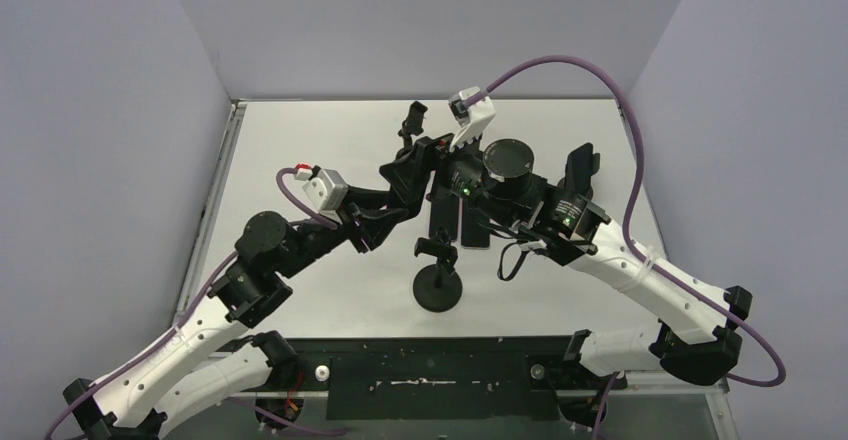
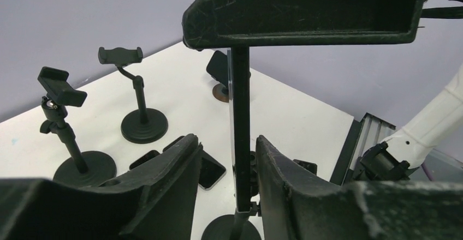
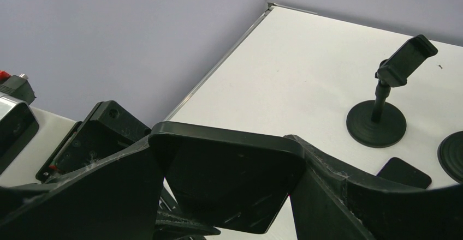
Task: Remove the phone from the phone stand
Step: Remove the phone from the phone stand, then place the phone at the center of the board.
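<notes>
The black phone [image 2: 240, 120] stands upright and edge-on in the left wrist view, its lower end free in the air. My left gripper [image 2: 225, 142] straddles it low down. The right finger is close beside the phone, and a gap shows between the left finger [image 2: 169, 180] and the phone, so this gripper is open. In the right wrist view the phone [image 3: 229, 185] spans the right gripper [image 3: 225, 161] from finger to finger, and that gripper is shut on its side edges. From above, both grippers [image 1: 412, 175] [image 1: 458, 175] meet at mid-table and hide the phone.
Two phones [image 1: 475, 225] lie flat on the table just in front of the grippers. An empty stand [image 1: 437, 285] is near the front and another [image 1: 415, 120] at the back. A further phone on a stand [image 1: 580, 170] is at the right. The left wrist view shows two empty stands [image 2: 143, 125] [image 2: 82, 166].
</notes>
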Motion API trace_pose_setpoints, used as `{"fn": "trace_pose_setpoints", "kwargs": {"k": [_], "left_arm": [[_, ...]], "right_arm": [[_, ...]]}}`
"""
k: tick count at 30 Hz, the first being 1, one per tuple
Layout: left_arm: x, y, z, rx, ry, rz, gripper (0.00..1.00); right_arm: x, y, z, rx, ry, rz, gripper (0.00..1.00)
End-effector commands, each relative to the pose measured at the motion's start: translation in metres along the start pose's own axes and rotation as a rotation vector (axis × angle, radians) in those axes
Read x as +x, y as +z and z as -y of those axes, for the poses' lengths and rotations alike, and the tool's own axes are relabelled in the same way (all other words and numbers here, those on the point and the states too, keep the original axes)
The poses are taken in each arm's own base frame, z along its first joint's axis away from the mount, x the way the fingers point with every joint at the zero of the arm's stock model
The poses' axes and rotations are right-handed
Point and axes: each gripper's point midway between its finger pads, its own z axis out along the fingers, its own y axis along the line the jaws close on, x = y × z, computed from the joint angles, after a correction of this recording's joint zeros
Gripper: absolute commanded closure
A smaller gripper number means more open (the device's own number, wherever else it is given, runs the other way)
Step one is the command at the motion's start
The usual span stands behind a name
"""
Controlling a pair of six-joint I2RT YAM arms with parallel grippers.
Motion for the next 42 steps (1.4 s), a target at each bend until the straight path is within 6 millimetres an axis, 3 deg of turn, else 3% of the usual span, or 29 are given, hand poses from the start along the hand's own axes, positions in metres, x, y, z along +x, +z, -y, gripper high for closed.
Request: {"fn": "trace_pose_setpoints", "kwargs": {"k": [1,6,9,11,13,14,16,19,20,27,35,38,42], "left_arm": [[-0.025,0.006,0.006,0.029,0.007,0.085,0.65],[-0.021,0.011,0.001,0.007,-0.014,0.093,0.69],[-0.018,0.012,-0.003,-0.011,-0.034,0.111,0.83],[-0.015,0.013,-0.003,-0.011,-0.047,0.114,1.00],[-0.012,0.013,-0.004,-0.013,-0.058,0.111,1.00],[-0.010,0.013,-0.005,-0.014,-0.066,0.112,1.00],[-0.004,0.012,-0.007,-0.028,-0.091,0.112,1.00],[0.001,0.010,-0.020,-0.100,-0.118,0.117,1.00],[0.004,0.008,-0.025,-0.126,-0.124,0.112,1.00],[0.040,-0.006,-0.070,-0.379,-0.175,0.027,1.00],[0.124,-0.006,-0.109,-0.488,-0.446,-0.198,1.00],[0.155,0.000,-0.110,-0.455,-0.558,-0.287,1.00],[0.180,0.011,-0.115,-0.456,-0.610,-0.376,1.00]], "right_arm": [[-0.036,-0.003,-0.013,-0.044,0.027,0.107,1.00],[-0.029,-0.002,-0.012,-0.049,0.026,0.095,1.00],[-0.024,-0.003,-0.011,-0.052,0.026,0.092,1.00],[-0.024,-0.004,-0.011,-0.054,0.024,0.091,0.97],[-0.022,-0.005,-0.012,-0.062,0.018,0.088,0.90],[-0.022,-0.006,-0.012,-0.067,0.014,0.087,0.78],[-0.022,-0.007,-0.012,-0.070,0.009,0.088,0.41],[-0.023,-0.010,-0.005,-0.034,0.007,0.095,0.08],[-0.023,-0.012,-0.001,-0.014,0.002,0.097,0.01],[-0.034,-0.042,0.025,0.082,-0.058,0.151,0.00],[-0.019,-0.079,0.058,0.171,-0.081,0.186,0.00],[-0.015,-0.090,0.068,0.202,-0.074,0.198,0.00],[-0.013,-0.100,0.074,0.217,-0.068,0.205,0.00]]}}
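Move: The phone is already off its stand, held upright by its long edges in the right hand. The phone's middle is about 3 cm above the left fingers, 1 cm ahead and 2 cm to their right; from the right hand it is some 3 cm down, 2 cm left and level. From the left hand, the empty stand is 10 cm right, no farther out and 26 cm down. The nearer flat phone lies about 21 cm ahead, 13 cm right and 36 cm down. The left fingers, already straddling the phone's lower end, close and pinch it. The right hand keeps its grip until they have shut, then opens wide and backs off about 10 cm to its right. The left hand carries the phone some 20 cm down, also 9 cm forward and slightly left, past the stand, tipping down about 45 degrees and turning some 25 degrees counter-clockwise. ##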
